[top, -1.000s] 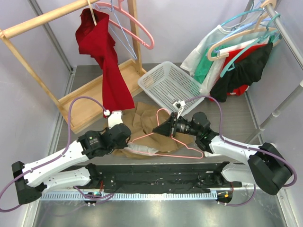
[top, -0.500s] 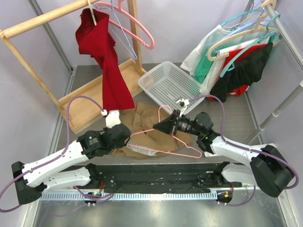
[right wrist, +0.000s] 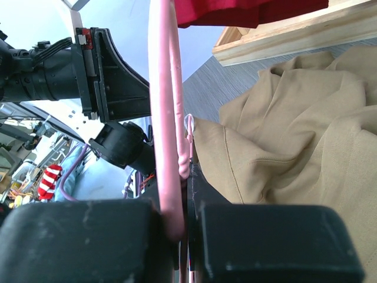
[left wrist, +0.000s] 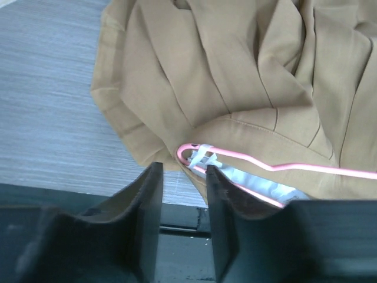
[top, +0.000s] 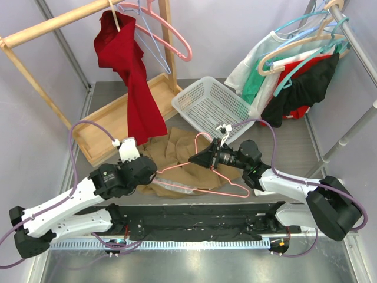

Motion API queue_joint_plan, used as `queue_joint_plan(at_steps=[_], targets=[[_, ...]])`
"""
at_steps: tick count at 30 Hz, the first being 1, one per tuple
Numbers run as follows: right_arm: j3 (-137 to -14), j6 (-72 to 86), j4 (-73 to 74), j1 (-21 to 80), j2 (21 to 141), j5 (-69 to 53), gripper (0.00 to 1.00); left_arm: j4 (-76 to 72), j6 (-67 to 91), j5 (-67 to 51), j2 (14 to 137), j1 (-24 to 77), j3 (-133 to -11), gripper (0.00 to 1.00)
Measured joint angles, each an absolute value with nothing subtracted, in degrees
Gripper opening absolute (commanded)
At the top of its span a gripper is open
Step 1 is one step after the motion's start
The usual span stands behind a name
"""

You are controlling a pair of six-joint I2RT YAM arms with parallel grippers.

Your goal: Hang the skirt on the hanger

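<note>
The tan skirt (top: 175, 154) lies crumpled on the table between the two arms. A pink wire hanger (top: 203, 187) lies over it, tilted, its neck held up by my right gripper (top: 207, 159), which is shut on it. In the right wrist view the pink hanger (right wrist: 164, 118) runs straight up from between the shut jaws (right wrist: 187, 200), with the skirt (right wrist: 294, 135) to the right. My left gripper (left wrist: 184, 171) stands open just short of the skirt's (left wrist: 235, 76) near edge. The hanger's left end (left wrist: 197, 156), with a white loop on it, is at the tip of the right finger. Nothing is between the jaws.
A white basket (top: 212, 106) leans behind the skirt. A wooden rack (top: 126, 115) at the back left carries a red garment (top: 132, 76) and spare hangers (top: 171, 35). Clothes hang on a metal rail (top: 294, 76) at the right. A black mat (top: 194, 215) lines the near edge.
My left gripper has opened and drawn back to the left, off the skirt's edge. The right gripper still holds the hanger, shifted only slightly.
</note>
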State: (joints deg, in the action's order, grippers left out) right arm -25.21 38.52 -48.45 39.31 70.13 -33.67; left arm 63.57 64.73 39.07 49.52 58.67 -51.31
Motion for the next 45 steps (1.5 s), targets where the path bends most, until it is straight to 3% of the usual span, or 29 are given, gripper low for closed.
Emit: queue_joint_plan(at_steps=[2,5,45], targets=[[-25.21,38.54,-48.42,39.31,70.13,-33.69,0.01,64.16,65.73,39.42,48.93,58.46,-50.94,0.59],[-25.34,38.65,-48.42,39.31,70.13,-33.69,0.01,64.31,67.26,39.42,48.36,58.17,-49.23,0.61],[-25.82,39.64,-48.36,39.31,69.97,-33.74,0.01,57.28,66.81,35.97,40.86,48.86,-38.74,0.63]])
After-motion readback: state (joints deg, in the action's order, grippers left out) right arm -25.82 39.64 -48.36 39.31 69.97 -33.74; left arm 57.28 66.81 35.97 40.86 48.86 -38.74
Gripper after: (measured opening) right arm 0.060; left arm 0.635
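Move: The left hand is empty and hovers over the left corner of the tan skirt's waist, which lies about 3 cm ahead, 1 cm to its left and 8 cm below. The pink hanger's left end sits there, 3 cm ahead, 1 cm right and 7 cm down; its neck is some 16 cm right, 3 cm ahead, 4 cm above. The wooden rack base stands roughly 22 cm ahead, 11 cm left. From the right hand the corner is about 18 cm left, 1 cm back, 13 cm below. Down about 4.5 cm and left some 3.5 cm, the left hand sinks in two short dips towards the skirt's waist corner, then all but stops above it. Its fingers spread to nearly twice their gap, and the wrist turns some 10 degrees counter-clockwise. The right hand stays put and keeps its pinch on the hanger's neck. ##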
